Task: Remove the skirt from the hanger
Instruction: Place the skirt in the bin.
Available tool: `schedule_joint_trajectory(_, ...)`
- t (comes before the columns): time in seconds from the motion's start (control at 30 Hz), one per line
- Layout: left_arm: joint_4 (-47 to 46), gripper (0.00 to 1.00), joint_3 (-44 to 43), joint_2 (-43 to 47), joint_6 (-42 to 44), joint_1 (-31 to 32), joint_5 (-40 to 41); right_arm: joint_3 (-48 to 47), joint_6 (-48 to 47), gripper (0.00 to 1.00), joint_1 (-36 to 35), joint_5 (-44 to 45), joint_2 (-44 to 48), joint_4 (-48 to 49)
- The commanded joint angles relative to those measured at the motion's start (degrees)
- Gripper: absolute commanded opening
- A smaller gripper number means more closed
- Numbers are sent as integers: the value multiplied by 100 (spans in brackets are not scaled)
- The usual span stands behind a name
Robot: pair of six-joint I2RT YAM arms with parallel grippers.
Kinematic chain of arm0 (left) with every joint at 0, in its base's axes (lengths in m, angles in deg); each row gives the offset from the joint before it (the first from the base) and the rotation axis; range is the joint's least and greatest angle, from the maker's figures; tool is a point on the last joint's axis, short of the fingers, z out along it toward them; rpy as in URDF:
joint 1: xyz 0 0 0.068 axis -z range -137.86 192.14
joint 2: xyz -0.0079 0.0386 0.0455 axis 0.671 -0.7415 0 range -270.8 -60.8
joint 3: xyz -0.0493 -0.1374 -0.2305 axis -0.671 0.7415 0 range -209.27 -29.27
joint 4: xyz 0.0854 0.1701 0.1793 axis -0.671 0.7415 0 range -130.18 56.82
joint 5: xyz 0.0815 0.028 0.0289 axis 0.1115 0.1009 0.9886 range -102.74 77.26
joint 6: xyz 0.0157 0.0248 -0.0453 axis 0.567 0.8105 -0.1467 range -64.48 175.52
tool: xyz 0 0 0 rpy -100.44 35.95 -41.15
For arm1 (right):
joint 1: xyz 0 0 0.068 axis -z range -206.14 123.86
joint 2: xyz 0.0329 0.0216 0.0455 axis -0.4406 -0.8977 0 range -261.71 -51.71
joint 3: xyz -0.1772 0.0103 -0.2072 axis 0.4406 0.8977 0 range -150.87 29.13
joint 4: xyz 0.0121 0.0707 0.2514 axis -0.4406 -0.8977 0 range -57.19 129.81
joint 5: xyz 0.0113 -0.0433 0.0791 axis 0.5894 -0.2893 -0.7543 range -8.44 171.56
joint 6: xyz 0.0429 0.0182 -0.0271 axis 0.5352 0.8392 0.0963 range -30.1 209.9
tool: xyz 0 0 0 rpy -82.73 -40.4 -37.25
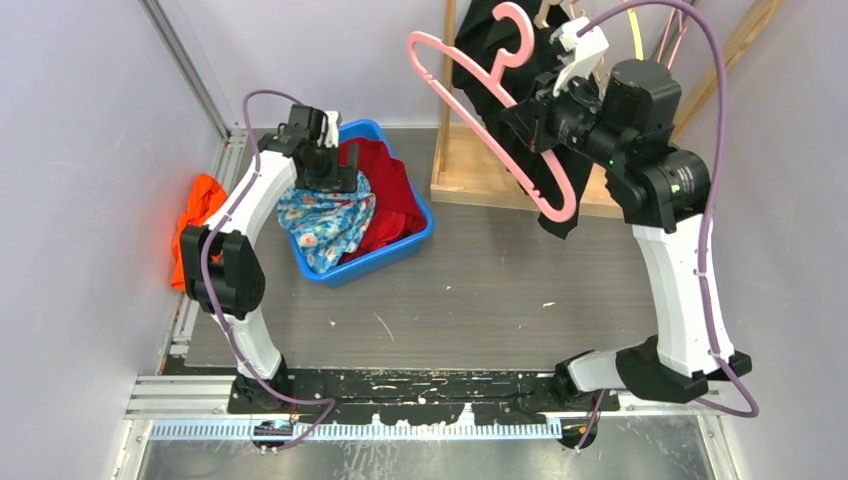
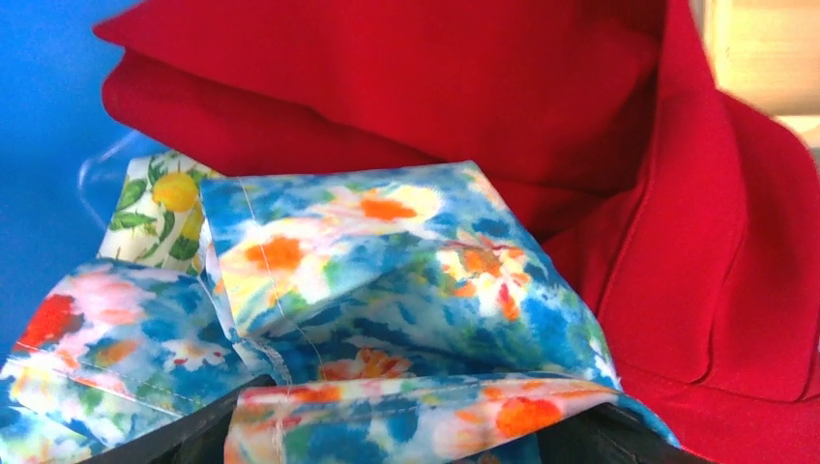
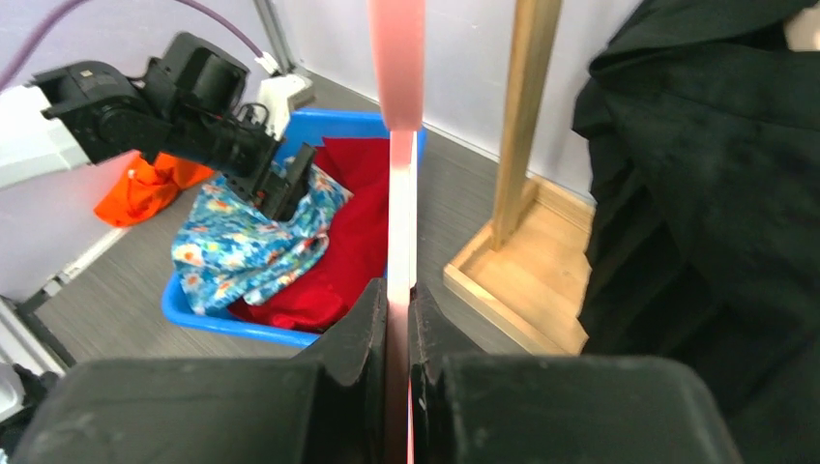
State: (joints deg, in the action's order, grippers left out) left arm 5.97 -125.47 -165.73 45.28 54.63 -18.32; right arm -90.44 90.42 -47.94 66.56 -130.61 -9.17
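The skirt (image 1: pixel 325 222), blue floral cloth, lies crumpled in the blue bin (image 1: pixel 412 247), off the hanger. My left gripper (image 1: pixel 328 180) hovers right over it, open. In the left wrist view a fold of the skirt (image 2: pixel 387 271) drapes loosely across the gap between the dark fingers (image 2: pixel 184 440). The bare pink hanger (image 1: pixel 500 100) is held up in the air at the right, with my right gripper (image 1: pixel 530 112) shut on its bar. In the right wrist view the hanger (image 3: pixel 398 58) runs straight up from the right gripper (image 3: pixel 398 304), and the skirt (image 3: pixel 247 246) and left gripper (image 3: pixel 285 188) show beyond.
A red garment (image 1: pixel 392 190) lies in the bin under the skirt. An orange cloth (image 1: pixel 195 215) sits at the table's left edge. A wooden rack (image 1: pixel 480 175) stands at the back right with a black garment (image 1: pixel 500 45) hanging on it, just behind the right gripper.
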Motion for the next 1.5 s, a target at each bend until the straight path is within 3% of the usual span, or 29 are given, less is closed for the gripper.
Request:
schedule_joint_trajectory(0.0, -25, 99, -448, 391, -115, 2, -84, -89, -420, 0, -33, 637, 555, -190)
schedule_joint_trajectory(0.3, -31, 99, -305, 620, -108, 2, -126, 224, -675, 0, -31, 1764, 801, -155)
schedule_joint_trajectory(0.5, 17, 99, -250, 691, -68, 8, -210, 1058, -685, 0, -27, 2198, 640, 1455)
schedule_joint_trajectory(0.87, 213, 99, -258, 801, 34, 8, -366, 1077, -936, 0, -22, 2497, -355, 3296)
schedule_joint_trajectory(1.07, 296, 99, -146, 893, 171, 3, -215, 615, -907, 0, 0, 2575, -935, 3858)
schedule_joint_trajectory(1.47, 297, 99, 111, 1111, 171, 2, -101, -720, -564, 0, 16, 2237, -2332, 3848)
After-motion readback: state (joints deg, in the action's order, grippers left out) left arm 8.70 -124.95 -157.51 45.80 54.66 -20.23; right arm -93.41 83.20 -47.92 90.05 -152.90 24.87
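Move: The near-left stretch of the rack's rail, where the pink hanger is being taken, lies about 20 cm ahead of the right hand, roughly level sideways and 8 cm higher. The beige hanger on that rail is some 20 cm ahead, 4 cm right and 3 cm up; the black skirt's middle about 14 cm ahead, 7 cm right, 18 cm down. From the open left hand the floral skirt lies 5 cm back, 4 cm left, 6 cm below. The empty pink hanger, still pinched in the right fingers, first swings about 6 cm right and a little back, then goes some 20 cm forward to the rail beside the black skirt, the wrist turning clockwise roughly 25 degrees and tipping up. Fingers still wide, the left hand rises about 5 cm off the floral skirt and eases slightly back. ##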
